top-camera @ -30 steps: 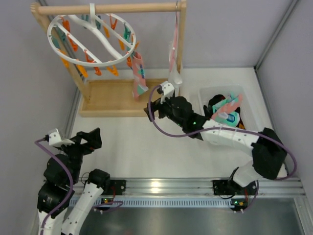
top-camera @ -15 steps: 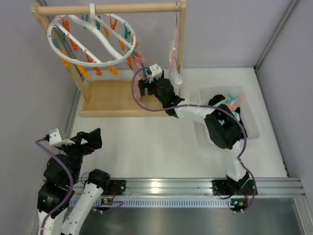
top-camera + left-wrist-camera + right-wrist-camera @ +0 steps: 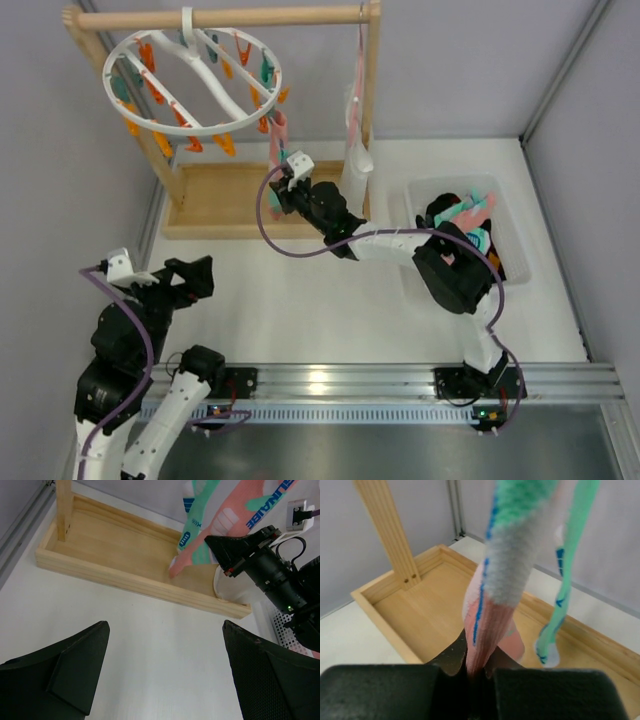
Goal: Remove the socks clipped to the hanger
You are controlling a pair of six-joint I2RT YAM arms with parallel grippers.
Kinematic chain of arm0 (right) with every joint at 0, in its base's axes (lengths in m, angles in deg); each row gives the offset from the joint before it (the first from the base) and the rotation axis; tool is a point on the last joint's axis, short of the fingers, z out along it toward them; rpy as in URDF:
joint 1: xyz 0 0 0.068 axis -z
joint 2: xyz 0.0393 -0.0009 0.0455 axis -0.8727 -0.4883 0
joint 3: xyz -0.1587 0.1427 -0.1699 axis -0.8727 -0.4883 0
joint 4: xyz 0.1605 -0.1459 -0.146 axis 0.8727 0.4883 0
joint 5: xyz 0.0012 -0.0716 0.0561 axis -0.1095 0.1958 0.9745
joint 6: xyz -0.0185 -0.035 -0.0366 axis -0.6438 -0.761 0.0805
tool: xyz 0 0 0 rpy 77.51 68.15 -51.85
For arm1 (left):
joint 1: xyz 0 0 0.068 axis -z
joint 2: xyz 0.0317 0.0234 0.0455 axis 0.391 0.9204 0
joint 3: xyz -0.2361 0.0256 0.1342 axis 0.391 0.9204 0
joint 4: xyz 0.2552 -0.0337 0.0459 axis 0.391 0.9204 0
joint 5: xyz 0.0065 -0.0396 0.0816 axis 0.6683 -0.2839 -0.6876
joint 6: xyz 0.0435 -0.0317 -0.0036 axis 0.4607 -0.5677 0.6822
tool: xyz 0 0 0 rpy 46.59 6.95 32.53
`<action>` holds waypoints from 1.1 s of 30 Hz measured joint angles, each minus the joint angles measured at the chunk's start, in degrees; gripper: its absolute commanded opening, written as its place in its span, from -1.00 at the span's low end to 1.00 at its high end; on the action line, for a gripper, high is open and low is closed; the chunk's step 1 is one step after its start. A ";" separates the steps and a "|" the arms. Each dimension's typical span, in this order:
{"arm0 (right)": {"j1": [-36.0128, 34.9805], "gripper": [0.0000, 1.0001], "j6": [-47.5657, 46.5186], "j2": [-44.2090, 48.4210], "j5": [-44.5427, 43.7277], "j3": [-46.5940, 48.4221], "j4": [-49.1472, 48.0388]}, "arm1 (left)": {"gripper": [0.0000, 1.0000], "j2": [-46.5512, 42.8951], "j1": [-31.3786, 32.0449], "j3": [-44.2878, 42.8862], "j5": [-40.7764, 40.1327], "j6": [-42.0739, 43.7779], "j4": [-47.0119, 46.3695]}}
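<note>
The white oval hanger [image 3: 197, 130], with orange and teal clips, hangs from the wooden rod at the back left. One pink sock [image 3: 278, 138] with mint and blue marks dangles from a clip on its right rim. My right gripper [image 3: 277, 190] is shut on that sock's lower end; in the right wrist view the pink ribbed fabric [image 3: 492, 625] runs down between the closed jaws [image 3: 480, 669]. A mint-green sock [image 3: 555, 625] hangs just beside it. My left gripper [image 3: 190, 280] stands open and empty high over the table [image 3: 165, 675], well short of the rack.
The wooden rack's base tray [image 3: 225, 205] lies under the hanger. A long pale cloth [image 3: 356, 130] hangs by the rack's right post. A clear bin [image 3: 430, 186] at the right holds several loose socks [image 3: 465, 225].
My right arm moved a short way left to the hanging pink sock, and its jaws went from open to shut on it. The hanger tipped slightly. The left arm shifted a little.
</note>
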 measured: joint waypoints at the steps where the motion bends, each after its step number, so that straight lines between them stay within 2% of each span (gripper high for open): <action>1: -1.01 -1.00 -0.15 0.66 -0.31 -0.44 0.00 | 0.96 1.42 0.00 -1.07 0.59 0.09 0.07; 16: -12.17 -1.00 0.39 10.99 -7.85 -1.66 4.92 | 0.97 28.96 -0.20 -31.71 8.04 1.31 -0.94; 22: -13.55 -1.00 1.79 13.29 -8.13 -3.08 7.93 | 0.97 35.15 -0.20 -38.56 8.96 2.03 -0.44; 33: -16.63 -1.00 3.74 14.21 -10.16 -4.57 12.09 | 0.97 41.68 -0.22 -44.68 9.60 5.51 0.90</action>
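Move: The clip at the top of the last pink sock hangs about 24 cm ahead of the empty left gripper, 14 cm to its right and 20 cm above. The hanger ring's middle is some 31 cm ahead, level sideways and 25 cm above; the teal sock hangs roughly 6 cm beyond the clip, 12 cm lower. From the right gripper, already shut on the sock's lower part, the clip is about 2 cm ahead, 2 cm left and 23 cm up. Keep the right fingers pinched on the pink sock and draw it back about 15 cm, slightly left, rising at first and then sinking a little. Meanwhile bring the open left gripper up some 17 cm, then more and more forward and to the right, towards the sock's clip, turning about 10 degrees clockwise; leave its fingers wide open. ##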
